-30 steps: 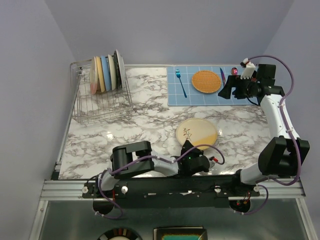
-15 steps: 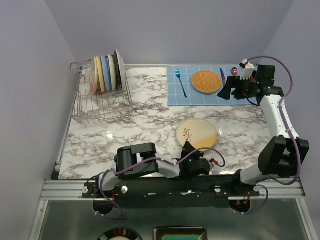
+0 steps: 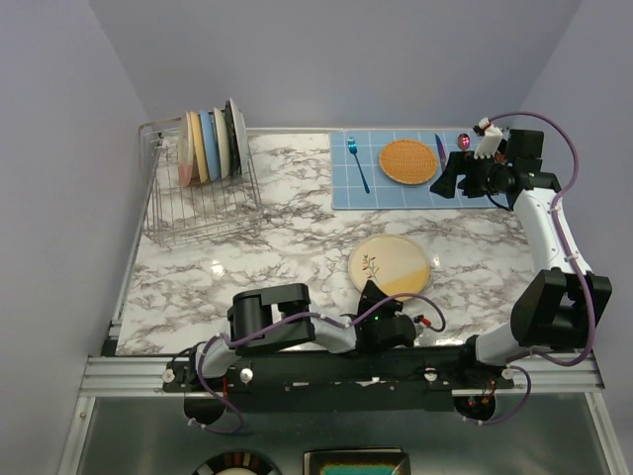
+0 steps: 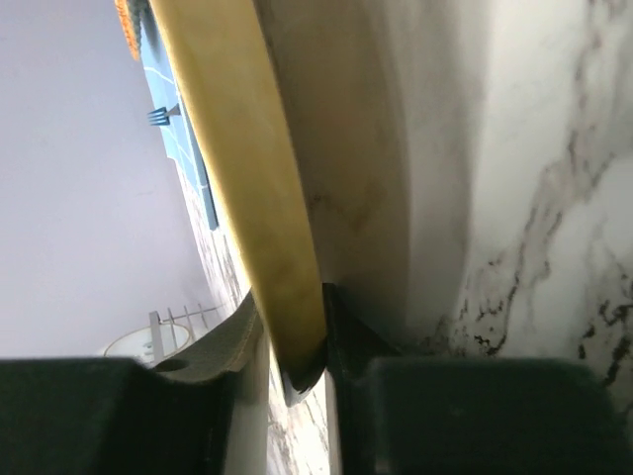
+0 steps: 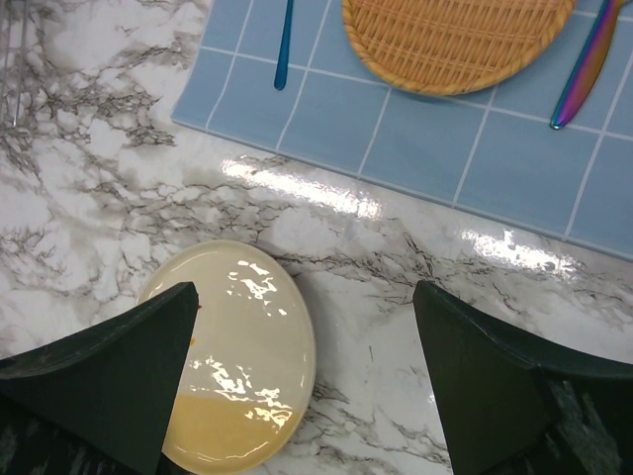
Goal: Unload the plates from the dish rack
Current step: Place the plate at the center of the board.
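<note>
A cream and amber plate with a twig motif (image 3: 389, 265) lies flat on the marble table, right of centre. My left gripper (image 3: 373, 293) is at its near edge. In the left wrist view the plate's rim (image 4: 247, 178) sits pinched between my left gripper's (image 4: 297, 341) two fingers. The silver wire dish rack (image 3: 198, 208) stands at the far left with several plates (image 3: 210, 145) upright in its slots. My right gripper (image 3: 447, 178) hovers open and empty over the right end of the mat. The right wrist view (image 5: 307, 376) shows the plate (image 5: 237, 356) on the table below.
A blue grid mat (image 3: 396, 196) at the back right holds an orange woven disc (image 3: 407, 161), a blue fork (image 3: 357, 163) and an iridescent knife (image 3: 440, 148). The disc (image 5: 450, 40), fork (image 5: 285, 45) and knife (image 5: 588, 59) also show in the right wrist view.
The left arm's elbow has shifted slightly right and toward the near edge. The left gripper stays at the plate's near rim. The plate and right arm have not moved.
</note>
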`<state>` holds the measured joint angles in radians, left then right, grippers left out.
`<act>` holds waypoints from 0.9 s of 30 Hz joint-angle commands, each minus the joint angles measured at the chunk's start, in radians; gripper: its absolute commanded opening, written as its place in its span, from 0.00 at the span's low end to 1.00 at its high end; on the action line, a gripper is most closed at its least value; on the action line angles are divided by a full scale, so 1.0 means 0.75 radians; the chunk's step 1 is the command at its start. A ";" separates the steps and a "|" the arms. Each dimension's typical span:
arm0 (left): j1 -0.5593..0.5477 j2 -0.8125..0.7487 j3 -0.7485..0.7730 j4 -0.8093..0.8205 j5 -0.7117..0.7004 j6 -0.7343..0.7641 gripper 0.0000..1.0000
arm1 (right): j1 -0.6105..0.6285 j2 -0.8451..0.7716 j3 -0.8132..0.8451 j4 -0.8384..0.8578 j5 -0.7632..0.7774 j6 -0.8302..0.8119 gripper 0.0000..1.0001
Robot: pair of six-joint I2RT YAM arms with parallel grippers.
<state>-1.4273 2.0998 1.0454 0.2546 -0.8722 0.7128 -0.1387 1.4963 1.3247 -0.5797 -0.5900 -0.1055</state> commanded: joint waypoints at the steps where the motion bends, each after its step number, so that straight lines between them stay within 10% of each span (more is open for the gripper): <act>1: -0.022 0.092 -0.081 -0.221 0.427 -0.224 0.34 | -0.005 0.015 -0.017 0.024 -0.021 -0.007 0.99; 9: -0.038 0.049 -0.105 -0.252 0.476 -0.230 0.52 | -0.005 0.009 -0.022 0.028 -0.015 -0.009 0.99; 27: -0.060 -0.063 -0.128 -0.435 0.690 -0.263 0.55 | -0.007 0.003 -0.017 0.024 -0.013 0.002 0.99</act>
<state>-1.4437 1.9961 1.0222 0.1570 -0.7116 0.6415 -0.1387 1.4963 1.3205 -0.5762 -0.5900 -0.1051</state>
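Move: My left hand holds the near rim of the plate, whose middle is about 7 cm ahead, 1 cm to the right and at about the same height. The wicker mat lies some 33 cm ahead and 8 cm right of this hand, the blue fork about 33 cm ahead and 5 cm left, both near its height. From my idle right hand the plate is about 12 cm back, 13 cm left and 20 cm down. I open my left fingers from a quarter to about half, loosening them from the plate's near rim with one finger above it and the other at its underside. Then I ease the hand back towards my base by about 2.5 cm, slightly to the right, while the wrist tips some 10 degrees further down. The fingertips stay close around the rim. ##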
